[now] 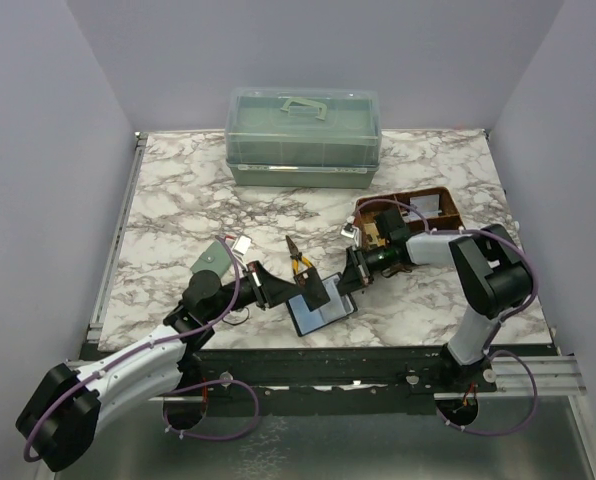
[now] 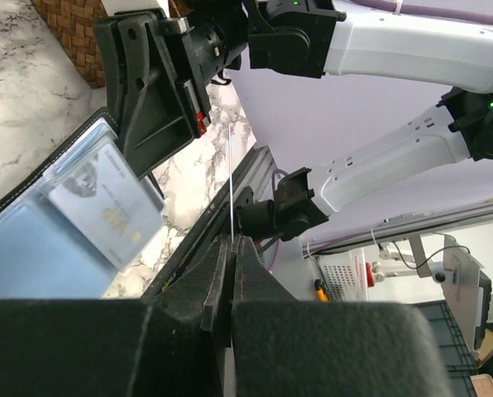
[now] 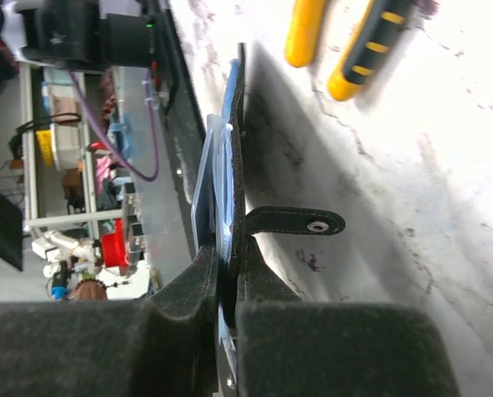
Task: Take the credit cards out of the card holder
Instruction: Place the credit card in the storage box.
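The black card holder (image 1: pixel 323 314) lies open near the table's front edge, blue-grey lining up. My right gripper (image 3: pixel 227 252) is shut on one edge of the holder (image 3: pixel 241 157), beside its snap strap (image 3: pixel 300 221). A grey credit card (image 2: pixel 106 203) sticks partway out of a pocket of the card holder (image 2: pixel 19 248). My left gripper (image 2: pixel 232 241) is shut on another thin card (image 2: pixel 230 182), seen edge-on as a pale line, held well above the holder. In the top view the left gripper (image 1: pixel 313 288) and right gripper (image 1: pixel 353 272) stand close together over the holder.
Yellow-handled pliers (image 1: pixel 300 262) lie just behind the holder. A sage-green wallet (image 1: pixel 215 258) and a small pale item (image 1: pixel 243 243) sit to the left. A brown woven basket (image 1: pixel 423 212) stands at the right, a green lidded box (image 1: pixel 303 135) at the back.
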You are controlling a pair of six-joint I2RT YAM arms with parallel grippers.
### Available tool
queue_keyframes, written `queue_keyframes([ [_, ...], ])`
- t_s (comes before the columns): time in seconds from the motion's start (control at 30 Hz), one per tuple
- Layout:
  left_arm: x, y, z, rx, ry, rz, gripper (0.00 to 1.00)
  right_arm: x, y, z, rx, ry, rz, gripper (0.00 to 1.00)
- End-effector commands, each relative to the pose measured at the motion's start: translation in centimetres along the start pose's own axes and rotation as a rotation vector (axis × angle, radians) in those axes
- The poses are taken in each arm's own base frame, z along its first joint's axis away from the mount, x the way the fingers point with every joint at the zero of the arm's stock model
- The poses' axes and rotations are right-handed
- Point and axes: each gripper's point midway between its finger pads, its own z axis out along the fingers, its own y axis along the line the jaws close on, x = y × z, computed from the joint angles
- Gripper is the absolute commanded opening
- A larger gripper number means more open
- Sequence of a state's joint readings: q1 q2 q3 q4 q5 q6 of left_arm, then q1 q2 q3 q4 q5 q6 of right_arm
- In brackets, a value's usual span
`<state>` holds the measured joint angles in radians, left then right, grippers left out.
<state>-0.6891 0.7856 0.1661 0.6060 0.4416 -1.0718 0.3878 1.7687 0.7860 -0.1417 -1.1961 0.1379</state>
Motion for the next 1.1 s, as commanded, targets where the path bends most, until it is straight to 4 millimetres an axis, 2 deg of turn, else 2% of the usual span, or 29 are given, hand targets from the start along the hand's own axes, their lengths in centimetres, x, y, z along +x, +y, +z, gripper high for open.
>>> queue_keyframes([
  [0.0, 0.1, 0.0, 0.0, 0.008, 0.014, 0.015, 0.0, 0.1, -2.5, -0.1, 0.149, 0.02, -0.014, 0.09],
  [0.13, 0.3, 0.2, 0.3, 0.013, 0.026, 0.011, 0.0, -0.6, -2.4, -0.7, 0.198, 0.016, -0.078, 0.38],
  [0.2, 0.5, 0.2, 0.4, 0.017, 0.036, 0.013, 0.0, -1.1, -1.8, -1.0, 0.2, 0.01, -0.127, 0.48],
  [0.4, 1.0, 0.9, 0.7, 0.002, 0.075, 0.033, 0.0, -2.7, -0.4, -2.5, 0.273, -0.014, -0.29, 0.66],
  [0.47, 1.2, 1.0, 0.7, -0.003, 0.086, 0.04, 0.0, -3.1, 0.1, -3.0, 0.295, -0.028, -0.344, 0.68],
  [0.57, 1.3, 1.1, 0.9, -0.004, 0.097, 0.047, 0.0, -3.6, 2.2, -3.5, 0.242, -0.048, -0.41, 0.71],
  [0.73, 1.2, 0.5, 1.3, 0.019, 0.125, 0.08, 0.0, -2.1, 8.8, -3.3, -0.133, -0.047, -0.441, 0.75],
  [0.77, 1.1, 0.3, 1.5, 0.028, 0.129, 0.089, 0.0, -1.9, 9.5, -3.3, -0.186, -0.045, -0.433, 0.76],
  [1.07, 0.5, -0.7, 3.1, 0.072, 0.156, 0.119, 0.0, -1.7, 11.0, -3.4, -0.337, -0.03, -0.377, 0.77],
])
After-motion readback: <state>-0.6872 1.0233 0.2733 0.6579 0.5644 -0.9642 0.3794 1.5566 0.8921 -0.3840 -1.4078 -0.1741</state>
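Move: The left hand holds the credit card, whose middle sits about 4 cm right and 1 cm ahead of it. From the right hand, which still pinches the open card holder, the card lies roughly 7 cm left, 3 cm back and 11 cm higher. The holder's middle is about 6 cm left, 4 cm back and 3 cm below the right hand, the pliers some 10 cm left and 7 cm ahead, the storage box about 15 cm right and 15 cm ahead, both slightly lower. The right hand settles the card holder another 2 cm down while its fingers open wide and let go, then eases forward and climbs roughly 11 cm, swinging back on the way as the wrist rolls and the fingers come up to nearly level, gaping towards the card. The left hand keeps its pinch on the card, dips about 3 cm and then partly rises again while shifting a little right, bringing the card's free edge towards those open fingers. ##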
